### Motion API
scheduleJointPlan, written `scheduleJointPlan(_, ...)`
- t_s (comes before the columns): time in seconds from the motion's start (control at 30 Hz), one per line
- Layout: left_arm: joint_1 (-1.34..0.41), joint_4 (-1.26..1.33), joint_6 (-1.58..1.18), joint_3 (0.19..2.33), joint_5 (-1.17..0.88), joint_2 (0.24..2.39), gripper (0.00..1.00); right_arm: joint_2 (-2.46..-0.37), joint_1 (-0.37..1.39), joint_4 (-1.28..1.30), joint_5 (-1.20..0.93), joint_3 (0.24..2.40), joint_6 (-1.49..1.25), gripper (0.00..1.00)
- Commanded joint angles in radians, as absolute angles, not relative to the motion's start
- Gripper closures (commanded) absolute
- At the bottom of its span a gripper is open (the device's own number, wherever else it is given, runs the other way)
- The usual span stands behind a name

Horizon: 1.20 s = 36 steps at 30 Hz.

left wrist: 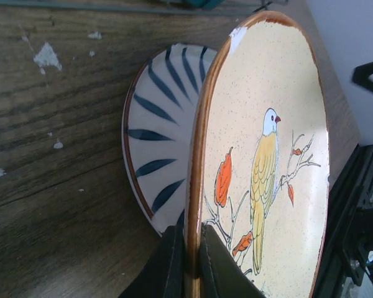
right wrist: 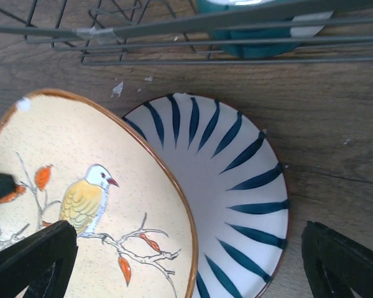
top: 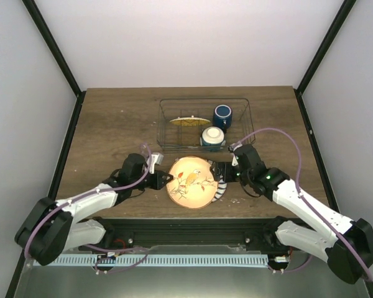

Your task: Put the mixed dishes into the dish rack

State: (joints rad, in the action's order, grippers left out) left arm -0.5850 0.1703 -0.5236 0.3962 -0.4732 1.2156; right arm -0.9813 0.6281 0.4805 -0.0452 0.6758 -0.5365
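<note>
A cream plate (top: 189,180) with a bird and orange leaves sits just in front of the dish rack (top: 165,133). My left gripper (top: 168,178) is shut on the plate's left rim. In the left wrist view my left gripper (left wrist: 194,234) pinches the brown edge of the cream plate (left wrist: 267,155) between both fingers. My right gripper (top: 227,172) stands open at the plate's right side, jaws wide and holding nothing. In the right wrist view my right gripper (right wrist: 188,236) hangs at the right edge of the cream plate (right wrist: 81,186). The rack holds a yellow-orange plate (top: 191,121), a dark blue mug (top: 222,115) and a small white bowl (top: 212,135).
A white plate with dark blue stripes (right wrist: 242,180) lies flat on the wood under the cream plate's right part, its edge showing (top: 221,188). It also appears behind the cream plate in the left wrist view, as a striped plate (left wrist: 158,136). The rack's wire wall (right wrist: 174,40) runs close behind both plates.
</note>
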Motion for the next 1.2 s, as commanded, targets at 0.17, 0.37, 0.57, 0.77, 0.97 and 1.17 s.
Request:
scheduleJointPlan(0.17, -0.579, 0.136, -0.516, 0.435, -0.462, 1.037, 1.00, -0.980, 0.636, 0.324, -0.216, 0.599, -0.528, 0.00)
scheduleJointPlan(0.37, -0.578, 0.107, -0.533, 0.438, -0.471, 0.957, 1.00, -0.923, 0.636, 0.076, -0.346, 0.450, -0.505, 0.00)
scheduleJointPlan(0.57, -0.578, 0.073, -0.538, 0.451, -0.492, 0.895, 1.00, -0.947, 0.637, -0.073, -0.425, 0.390, -0.494, 0.01)
scheduleJointPlan(0.77, -0.577, 0.079, -0.548, 0.448, -0.525, 0.888, 1.00, -0.998, 0.636, -0.287, -0.560, 0.357, -0.505, 0.13)
scheduleJointPlan(0.97, -0.577, 0.106, -0.559, 0.429, -0.532, 0.865, 1.00, -1.081, 0.637, -0.399, -0.699, 0.361, -0.520, 0.43)
scheduleJointPlan(1.17, -0.578, 0.093, -0.546, 0.443, -0.526, 0.860, 1.00, -1.116, 0.637, -0.457, -0.774, 0.356, -0.544, 0.67)
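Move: The left hand already holds the bird plate by its left rim, clear of the table. From the empty right hand, the plate's middle lies about 10 cm left, 3 cm back and 7 cm lower; from the left hand, it is some 7 cm right, 2 cm back and a little lower. The striped plate lies on the table about 6 cm left of the right hand, 1 cm back and 11 cm below. The white bowl in the rack is roughly 14 cm ahead of that hand, 1 cm left. The right fingers straddle the bird plate's right rim and start closing around it, from wide open to under half, one over the painted face and one behind. The hand first travels back and down with some leftward drift, then mainly left and back up, about 8 cm left overall, wrist swinging some 40 degrees until the fingers point more to the left. Keeping its pinch on the opposite rim, the left hand raises the plate about 6 cm, easing slightly back and left. ##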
